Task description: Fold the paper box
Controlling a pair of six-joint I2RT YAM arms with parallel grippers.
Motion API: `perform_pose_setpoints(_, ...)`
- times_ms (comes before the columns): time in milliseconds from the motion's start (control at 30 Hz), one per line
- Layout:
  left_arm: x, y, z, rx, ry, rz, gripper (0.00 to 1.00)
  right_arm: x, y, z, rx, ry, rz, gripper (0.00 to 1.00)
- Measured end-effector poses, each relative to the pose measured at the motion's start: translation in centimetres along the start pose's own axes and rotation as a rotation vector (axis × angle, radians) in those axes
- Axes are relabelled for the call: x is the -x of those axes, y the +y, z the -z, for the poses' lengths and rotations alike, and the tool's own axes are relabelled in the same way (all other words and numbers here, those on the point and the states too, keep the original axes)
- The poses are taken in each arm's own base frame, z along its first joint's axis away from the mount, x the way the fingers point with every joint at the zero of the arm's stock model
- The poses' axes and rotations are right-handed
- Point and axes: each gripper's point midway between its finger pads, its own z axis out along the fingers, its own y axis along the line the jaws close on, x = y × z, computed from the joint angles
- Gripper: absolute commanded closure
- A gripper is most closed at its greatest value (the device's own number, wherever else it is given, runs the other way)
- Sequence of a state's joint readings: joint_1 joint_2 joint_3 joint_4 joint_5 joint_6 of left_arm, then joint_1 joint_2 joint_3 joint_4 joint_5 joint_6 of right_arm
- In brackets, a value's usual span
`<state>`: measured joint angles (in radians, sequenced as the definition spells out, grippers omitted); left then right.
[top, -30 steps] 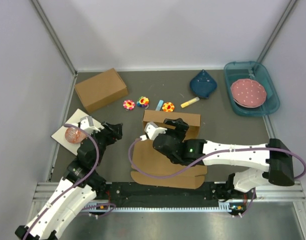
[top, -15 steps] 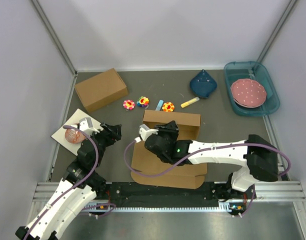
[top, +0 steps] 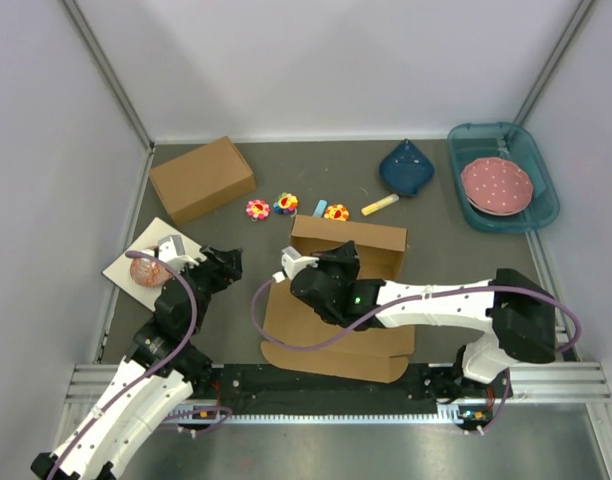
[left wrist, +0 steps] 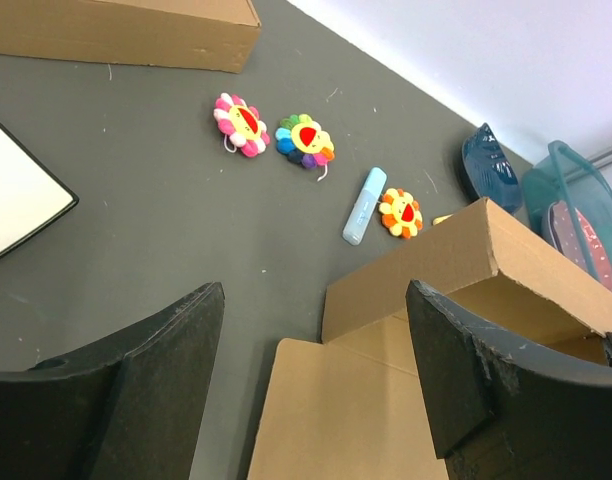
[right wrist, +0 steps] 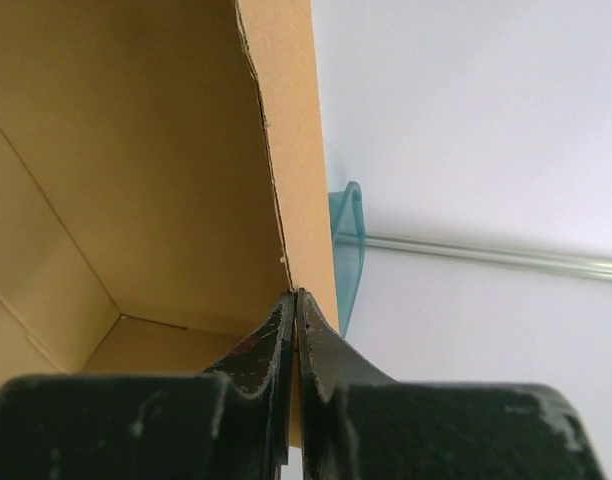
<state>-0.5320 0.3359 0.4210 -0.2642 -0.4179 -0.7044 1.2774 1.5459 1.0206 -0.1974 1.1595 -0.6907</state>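
The paper box (top: 331, 345) is a brown cardboard sheet lying in front of the arms, with its far wall (top: 348, 236) standing up. My right gripper (top: 329, 263) reaches in from the right and is shut on the thin edge of that upright wall (right wrist: 166, 170). In the right wrist view its jaws (right wrist: 297, 296) pinch the cardboard edge. My left gripper (top: 226, 264) hovers open just left of the box. In the left wrist view the left gripper (left wrist: 316, 292) has nothing in it, and the sheet's far-left corner (left wrist: 336, 420) lies below.
A deeper brown box (top: 202, 178) stands at the back left. Three flower toys (top: 286, 204), a blue marker (top: 319, 209) and a yellow marker (top: 379, 205) lie behind the sheet. A dark blue pouch (top: 407, 168) and a teal tray (top: 542, 170) holding a pink plate (top: 496, 183) are back right. A white pad (top: 126, 262) lies left.
My right gripper has closed from open onto the edge of the upright wall, and its arm has shifted a little left. The wall has moved slightly back. The left arm is still.
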Motion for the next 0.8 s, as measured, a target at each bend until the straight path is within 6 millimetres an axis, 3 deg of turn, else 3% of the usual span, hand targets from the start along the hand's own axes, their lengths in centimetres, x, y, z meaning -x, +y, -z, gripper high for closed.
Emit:
perform_pose_setpoints(133,0.5,0.1,0.1,0.013,-0.009,-0.008,0.21,-0.8,-0.5,-0.3,-0.005,0.035,-0.013,1.00)
perform_pose_setpoints(233,2.4,-0.7,0.7,0.006,-0.047,-0.024,0.21,-1.9,-2.7,-0.8,-0.015,0.078,-0.077,1.00)
perform_pose_setpoints(333,6.0,-2.5,1.4,-0.018,-0.119,-0.025,0.21,-3.5,-7.6,-1.0,-0.040,0.135,-0.222,1.00)
perform_pose_setpoints(467,9.9,-4.8,2.6,-0.069,-0.209,-0.003,0.21,-6.0,-15.0,-1.4,-0.038,0.194,-0.566,1.00)
perform_pose_setpoints(567,11.3,-5.6,2.9,-0.089,-0.241,0.003,0.21,-10.0,-18.5,-2.5,0.000,0.240,-0.899,1.00)
perform_pose_setpoints(700,11.1,-5.6,2.6,-0.083,-0.232,-0.013,0.21,-15.9,-17.8,-2.2,0.096,0.346,-1.297,1.00)
perform_pose_setpoints(800,11.0,-5.6,2.5,-0.080,-0.228,-0.015,0.21,-16.2,-15.1,-1.6,0.192,0.408,-1.501,1.00)
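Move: The right hand already pinches the near upper edge of the paper box's raised rear part; the box's middle lies about 11 cm back towards the base, some 8 cm below and nearly level sideways. The orange flower lies about 9 cm ahead of this hand and 1 cm right, the yellow stick 11 cm ahead and 12 cm right, the blue tray 20 cm ahead and 18 cm right. From the left hand, the box's middle is about 9 cm back and 23 cm right. Swiftly to the right and up, the right hand hauls the paper box off the table by the pinched edge: about 19 cm right, rising some 15 cm, then sinking 4, and slightly forward towards the teal bin. Its wrist rolls hard, left side rising, and swings clockwise, fingers staying shut. The left hand, open and empty, rises about 12 cm, fingertips tilting up. ##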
